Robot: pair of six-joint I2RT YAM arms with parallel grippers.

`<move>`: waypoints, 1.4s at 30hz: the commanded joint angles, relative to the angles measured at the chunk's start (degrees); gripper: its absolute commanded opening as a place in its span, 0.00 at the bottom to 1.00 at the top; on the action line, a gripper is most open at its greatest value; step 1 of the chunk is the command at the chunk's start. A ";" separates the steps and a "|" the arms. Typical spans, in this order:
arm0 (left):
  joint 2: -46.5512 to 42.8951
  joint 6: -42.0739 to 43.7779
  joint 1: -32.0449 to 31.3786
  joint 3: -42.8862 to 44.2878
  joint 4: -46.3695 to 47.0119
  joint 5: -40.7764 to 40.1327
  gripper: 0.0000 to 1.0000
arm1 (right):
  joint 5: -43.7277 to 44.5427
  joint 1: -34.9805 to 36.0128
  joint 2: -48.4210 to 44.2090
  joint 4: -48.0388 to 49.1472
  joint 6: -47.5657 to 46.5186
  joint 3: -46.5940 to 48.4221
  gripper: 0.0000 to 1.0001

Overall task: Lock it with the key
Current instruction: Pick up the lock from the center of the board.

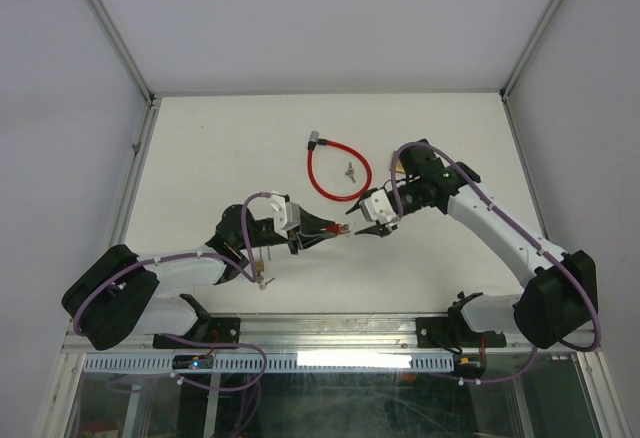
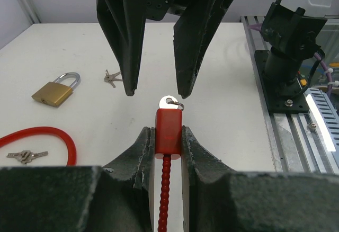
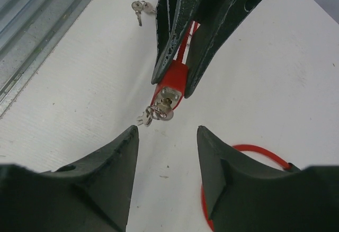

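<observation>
My left gripper (image 2: 168,132) is shut on the red lock body (image 2: 169,131) of a red cable lock and holds it above the table. The lock's ribbed cable (image 2: 164,200) runs back between the jaws. A silver key (image 3: 168,103) sits in the keyhole, with a ring and a second key (image 3: 146,117) hanging from it. My right gripper (image 3: 167,131) faces the lock head-on, open. Its fingertips (image 3: 132,131) stop just short of the key, touching nothing. From above, both grippers (image 1: 362,226) meet at mid-table.
Another red cable lock's loop (image 1: 338,199) lies on the white table (image 1: 220,158) behind the grippers, with a small key bunch (image 1: 349,170) inside it. A brass padlock (image 2: 55,90) and another key bunch (image 2: 111,77) lie further off. The right arm's base (image 2: 286,57) stands at the table edge.
</observation>
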 commanded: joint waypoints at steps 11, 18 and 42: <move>1.25 -0.79 0.69 4.13 1.64 3.80 0.00 | -1.72 1.65 -1.09 1.26 1.46 0.15 0.30; 1.54 -0.66 0.83 4.49 1.10 3.80 0.00 | -2.49 2.09 -1.44 -0.35 0.69 0.55 0.24; -0.79 1.55 1.74 3.73 0.33 3.29 0.00 | -4.31 0.01 -2.23 9.61 21.98 -1.00 0.06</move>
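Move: The key in the end of the red lock sits just off my half-open right fingertips: some 2 cm to my right hand's left, about 1 cm back and level with it. On the board, some 16 cm lower, the loose keys lie about 22 cm ahead and 1 cm left, the red cable loop 22 cm ahead and 4 cm left. From my left hand, which holds the lock, the key is about 4 cm to the right. I keep the red lock pinched in my left hand, letting it sink about 1 cm late on, while my right fingers close from half open to shut at the key's head. My right hand shifts only about 1 cm, back and a little left, then eases partly forward and down as it rolls some 15 degrees, clockwise looking along its fingers. ##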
